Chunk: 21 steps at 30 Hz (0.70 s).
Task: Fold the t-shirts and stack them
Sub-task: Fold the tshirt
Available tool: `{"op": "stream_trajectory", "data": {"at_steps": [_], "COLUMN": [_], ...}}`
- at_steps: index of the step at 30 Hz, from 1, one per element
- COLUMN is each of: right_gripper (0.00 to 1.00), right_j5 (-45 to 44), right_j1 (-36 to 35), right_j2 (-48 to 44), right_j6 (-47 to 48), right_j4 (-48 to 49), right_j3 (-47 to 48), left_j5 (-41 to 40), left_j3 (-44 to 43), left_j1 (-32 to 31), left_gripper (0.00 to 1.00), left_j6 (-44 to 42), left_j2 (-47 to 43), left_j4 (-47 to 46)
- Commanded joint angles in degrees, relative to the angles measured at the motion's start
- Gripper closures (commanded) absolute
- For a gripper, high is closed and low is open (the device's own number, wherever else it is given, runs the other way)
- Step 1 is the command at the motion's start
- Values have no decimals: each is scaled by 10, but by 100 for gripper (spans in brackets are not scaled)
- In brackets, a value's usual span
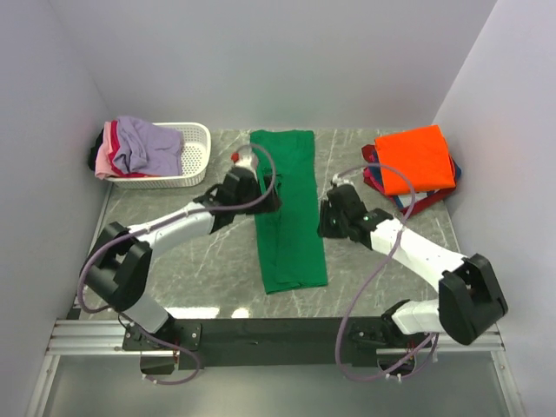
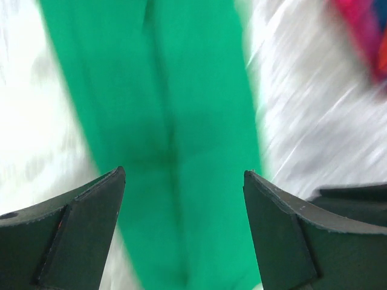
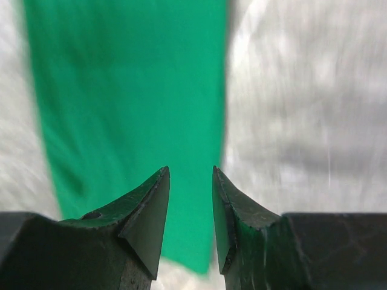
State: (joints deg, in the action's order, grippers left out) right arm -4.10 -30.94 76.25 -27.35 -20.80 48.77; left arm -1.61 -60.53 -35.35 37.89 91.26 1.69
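A bright green t-shirt (image 1: 288,208) lies flat on the marble table as a long narrow strip running front to back. My left gripper (image 1: 263,193) hovers over the strip's left edge, open wide with nothing between its fingers; in the left wrist view the green t-shirt (image 2: 163,109) fills the space under the left gripper (image 2: 184,171). My right gripper (image 1: 329,217) sits just off the strip's right edge. In the right wrist view the right gripper (image 3: 190,168) stands narrowly open and empty above the green t-shirt's (image 3: 127,90) edge.
A folded orange t-shirt (image 1: 419,156) tops a stack of red and navy ones at the back right. A white slotted basket (image 1: 193,162) at the back left holds lavender (image 1: 143,143) and pink shirts. Walls close in on both sides.
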Motion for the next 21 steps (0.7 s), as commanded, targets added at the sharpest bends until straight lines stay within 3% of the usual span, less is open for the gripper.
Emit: {"op": "stream_trajectory", "data": {"at_steps": [1, 11, 21], "right_gripper": [58, 58, 58], "right_j5": [-17, -12, -7], "right_j1": [-33, -102, -137], "right_j2": [-68, -168, -147], "right_j6": [-45, -140, -186], "right_j4": [-49, -90, -49], "right_j3": [-47, -143, -183], "left_j5": [-46, -45, -72], "left_j3": [86, 206, 213], "left_j1": [-55, -162, -250], "left_gripper": [15, 15, 17], "left_j6": [46, 147, 220], "left_j2": [-45, -184, -145], "left_j4": [80, 165, 181]}}
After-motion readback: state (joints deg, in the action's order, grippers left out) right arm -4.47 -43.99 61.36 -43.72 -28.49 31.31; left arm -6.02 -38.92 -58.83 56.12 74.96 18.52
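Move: The green t-shirt, folded into a long strip, ends in a near hem behind both empty hands. Its near-left corner lies about 24 cm back, 3 cm left and 12 cm below the left hand. The near-right corner is roughly 16 cm back, 1 cm right and 8 cm below the right hand, and 22 cm back, 14 cm right of the left hand. The orange stack sits some 18 cm ahead and 26 cm right of the right hand. Back towards the robot go both empty hands, quickly at first and then slowing, each to its own near corner of the green t-shirt. The left travels about 22 cm, dropping most of its 9 cm early, wide open and tipping some 20 degrees further down; the right, half open, goes about 12 cm back, sinks 5 cm and tips down slightly. ##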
